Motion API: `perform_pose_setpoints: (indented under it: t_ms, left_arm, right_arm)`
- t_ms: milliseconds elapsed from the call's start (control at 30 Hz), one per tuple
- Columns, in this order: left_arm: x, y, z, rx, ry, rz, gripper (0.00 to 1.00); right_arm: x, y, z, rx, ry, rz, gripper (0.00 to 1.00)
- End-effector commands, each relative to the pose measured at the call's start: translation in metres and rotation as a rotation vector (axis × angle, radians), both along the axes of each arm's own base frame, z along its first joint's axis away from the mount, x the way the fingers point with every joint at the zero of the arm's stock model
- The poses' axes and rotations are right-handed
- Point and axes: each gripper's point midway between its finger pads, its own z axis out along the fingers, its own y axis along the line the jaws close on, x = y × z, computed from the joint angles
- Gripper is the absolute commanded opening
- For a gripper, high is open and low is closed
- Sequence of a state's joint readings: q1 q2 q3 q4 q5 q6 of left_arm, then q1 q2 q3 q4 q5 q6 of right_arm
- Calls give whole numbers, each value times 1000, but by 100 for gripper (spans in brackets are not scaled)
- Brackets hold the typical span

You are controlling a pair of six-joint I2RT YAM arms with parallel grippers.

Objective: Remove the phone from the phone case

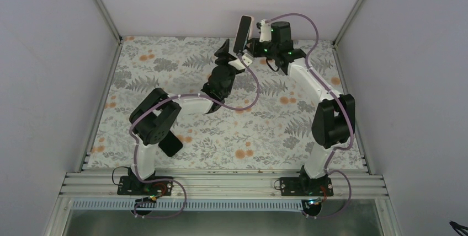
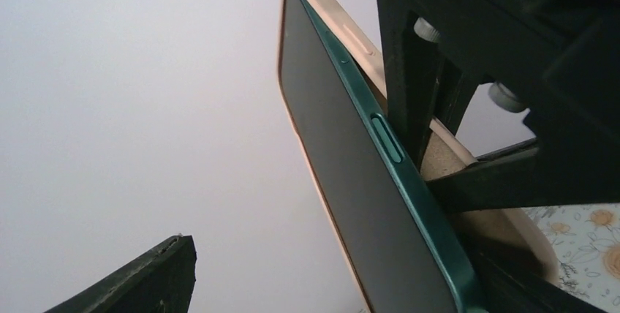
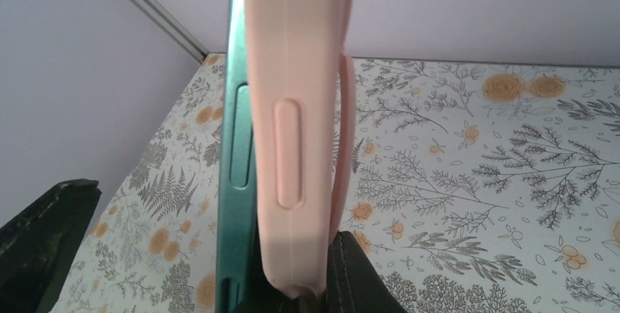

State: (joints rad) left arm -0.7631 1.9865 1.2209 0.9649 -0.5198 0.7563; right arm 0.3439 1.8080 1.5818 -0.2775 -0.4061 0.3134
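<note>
The phone (image 1: 242, 33) is held upright in the air over the far middle of the table. In the left wrist view its dark screen (image 2: 343, 174) and green edge (image 2: 387, 141) show, with the pink phone case (image 2: 351, 39) peeled off that edge. From the right wrist, the green phone (image 3: 237, 145) stands partly out of the phone case (image 3: 300, 108). My right gripper (image 1: 251, 47) (image 3: 322, 276) is shut on the case's lower wall. My left gripper (image 1: 229, 54) (image 2: 336, 262) is open around the phone, and one of its fingers (image 2: 146, 280) stands well clear of the screen.
The floral table cover (image 1: 265, 131) spreads below. White walls and metal corner posts (image 1: 102, 4) close in the back and sides. A black finger (image 3: 44, 240) shows at the lower left of the right wrist view, apparently the left gripper's.
</note>
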Motion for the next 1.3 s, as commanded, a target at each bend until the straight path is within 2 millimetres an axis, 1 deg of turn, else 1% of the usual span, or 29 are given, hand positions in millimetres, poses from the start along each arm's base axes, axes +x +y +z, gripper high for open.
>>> perform_pose_setpoints:
  t_ms: [0,100,200,233,333,433,533,633,667,733,833,900,1033,1100,1167,1200,1267]
  left_arm:
    - [7,20,37,-70,-130,81,81]
    - [9,12,34,-51,-151,75,75]
    - [10,8,34,-48,-188,97,65]
    - [10,7,34,-52,-197,98,61]
    - [9,0,29,-63,-196,84,43]
    - [9,-6,27,-64,-194,66,32]
    - [9,-8,26,-57,-196,60,25]
    - [9,-8,26,-54,-202,61,14]
    - [9,-8,27,-55,-204,65,13]
    - [11,-7,27,-56,-209,80,9]
    - [9,-3,29,-41,-237,104,7]
    - [8,1,31,-25,-230,124,4]
    - [-1,10,35,13,-194,121,2]
    - [-9,16,35,35,-172,118,2]
    - [-19,20,35,60,-150,100,2]
    - [-25,21,39,65,-134,85,2]
    - [-31,21,37,82,-69,50,2]
  right_arm:
    - [-28,23,13,41,-7,103,3]
    - [-37,35,8,47,5,135,3]
    - [-46,49,6,45,7,165,3]
    - [-49,53,5,45,9,175,3]
    - [-53,60,3,44,14,191,3]
    - [-54,62,3,46,18,196,3]
    - [-55,61,6,45,10,196,3]
    - [-54,57,8,28,-8,178,3]
    - [-52,54,8,17,-18,166,3]
    - [-49,48,2,-8,-26,146,3]
    - [-41,34,-8,-65,-40,115,3]
    - [-34,20,-17,-151,-73,77,3]
    - [-17,-20,-42,-338,-147,-16,3]
    - [-13,-38,-49,-430,-196,-60,3]
    - [-5,-58,-55,-558,-249,-115,3]
    - [-2,-67,-58,-608,-261,-137,3]
    - [4,-84,-62,-687,-287,-183,3]
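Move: Just ahead of the left hand stands the phone, leaning up out of its case with its near end between the open fingers; its middle is about 6 cm forward, 3 cm right and 3 cm above. The case lies right behind it, about 6 cm ahead of that hand and 4 cm to its right, some 2 cm above. The right hand keeps its pinch on the case, with the phone's middle about 4 cm ahead, 2 cm left and 3 cm above. Easing about 2 cm right, the left hand shuts its wide-open fingers and pinches the phone's near end, tipping slightly up, then at the end draws back and down 2 cm. Keeping its grip on the case, the right hand presses about 1 cm left, then swings it right and down some 5 cm, its left side rolling down about 20 degrees away from the phone. ##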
